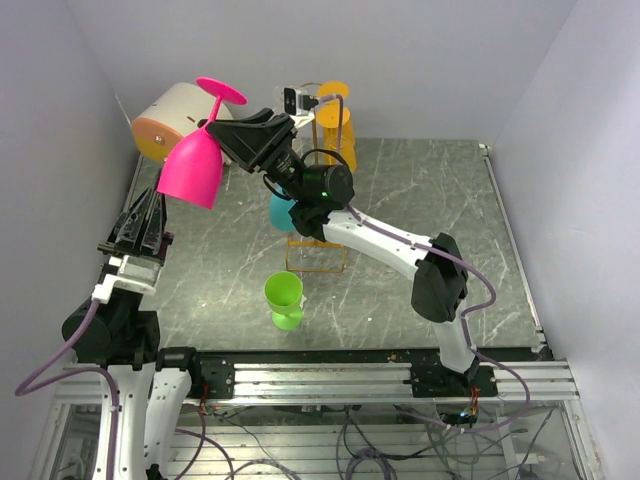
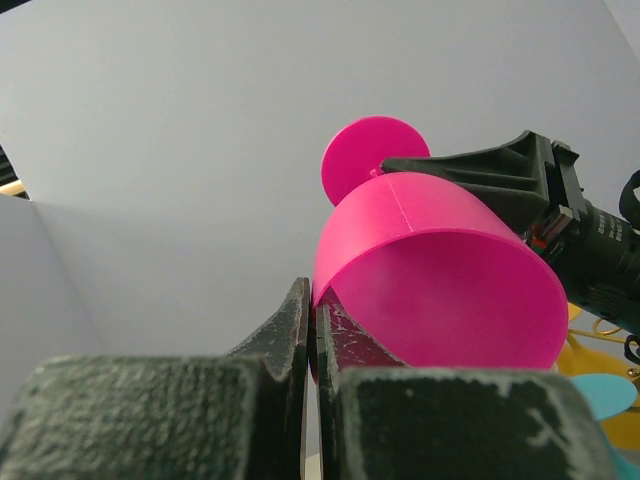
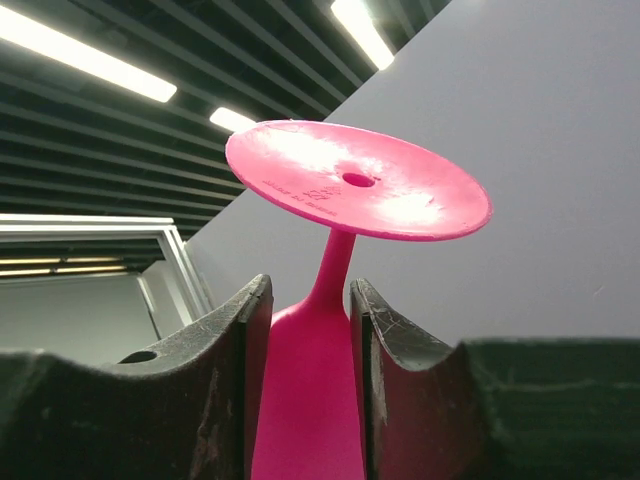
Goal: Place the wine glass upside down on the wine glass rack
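Note:
The pink wine glass [image 1: 190, 170] hangs in the air at the back left, tilted, with its foot up and its open mouth down. My left gripper [image 1: 160, 195] is shut on its rim; the left wrist view shows the rim pinched between the fingertips [image 2: 312, 295]. My right gripper [image 1: 212, 130] reaches in from the right, and its fingers [image 3: 245, 320] are closing on both sides of the bowl just under the stem, below the round foot [image 3: 340, 190]. The orange-gold wine glass rack [image 1: 335, 130] stands behind the right arm, partly hidden by it.
A teal glass [image 1: 283, 210] sits at the rack, low down. A green glass [image 1: 285, 300] stands upright on the marbled table [image 1: 430, 190] in front of the rack's wire base [image 1: 318, 262]. A cream drum with an orange face [image 1: 165, 125] lies at the back left.

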Tool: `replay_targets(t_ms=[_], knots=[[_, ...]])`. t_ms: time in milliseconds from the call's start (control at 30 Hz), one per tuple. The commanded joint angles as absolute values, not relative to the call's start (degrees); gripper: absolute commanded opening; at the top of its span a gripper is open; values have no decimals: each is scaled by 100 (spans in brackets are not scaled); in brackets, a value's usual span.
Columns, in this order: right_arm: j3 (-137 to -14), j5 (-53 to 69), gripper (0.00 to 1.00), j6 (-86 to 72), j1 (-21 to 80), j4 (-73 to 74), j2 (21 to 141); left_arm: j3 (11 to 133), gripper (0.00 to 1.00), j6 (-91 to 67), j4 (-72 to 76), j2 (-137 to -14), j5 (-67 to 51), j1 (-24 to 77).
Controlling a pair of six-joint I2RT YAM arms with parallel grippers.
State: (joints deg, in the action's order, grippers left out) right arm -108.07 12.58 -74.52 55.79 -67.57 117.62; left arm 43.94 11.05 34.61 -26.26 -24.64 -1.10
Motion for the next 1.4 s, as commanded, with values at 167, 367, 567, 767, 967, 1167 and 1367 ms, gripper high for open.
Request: replay_targets(t_ms=[167, 367, 567, 767, 967, 1167, 1367], knots=[[-11057, 1411, 4, -7464, 5643, -6846, 11852, 4298, 7, 1068, 3744, -2612, -2457, -191], [-10794, 1332, 0, -7437, 5647, -7054, 11662, 4351, 7, 988, 3592, -2592, -2478, -185], [-10286, 987, 0, -7048, 5646, -6734, 11052, 4471, 39, 1037, 3118, -2521, -2419, -185], [-10531, 523, 0, -5784, 5644, -5201, 10491, 4974, 82, 1223, 1987, -2458, -2458, -187], [-11027, 185, 0, -4207, 5555, -3660, 9917, 5784, 99, 923, -40, -2540, -2260, -192], [-9935, 291, 0, -3747, 4410, -2985, 8720, 6393, 100, 670, -1643, -2990, -1879, -185], [-8825, -690, 0, -2118, 3652, -1684, 7084, 7527, 100, 641, -3602, -4389, -1593, -191]])
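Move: The pink wine glass, held upside down by its rim in the left fingers, has its stem between the right hand's part-open fingers; its middle is some 2 cm back, 3 cm left and 3 cm below that hand. From the left hand it lies about 3 cm ahead, 5 cm right and 2 cm higher. The rack's rings are roughly 23 cm ahead of the right hand, 16 cm right and 25 cm down; the hanging blue glass is 13 ahead, 10 right, the nearer orange glass 28 ahead, 21 right, both some 32 lower. Staying nearly in place at first, the right hand closes on the stem; then the left fingers open wide off the rim. The right lifts the glass about 8 cm and swings it quickly rightward, some 20 cm, and a little forward, high across to the rack's right side, turning clockwise. The left hand tips downward, easing forward and down. ##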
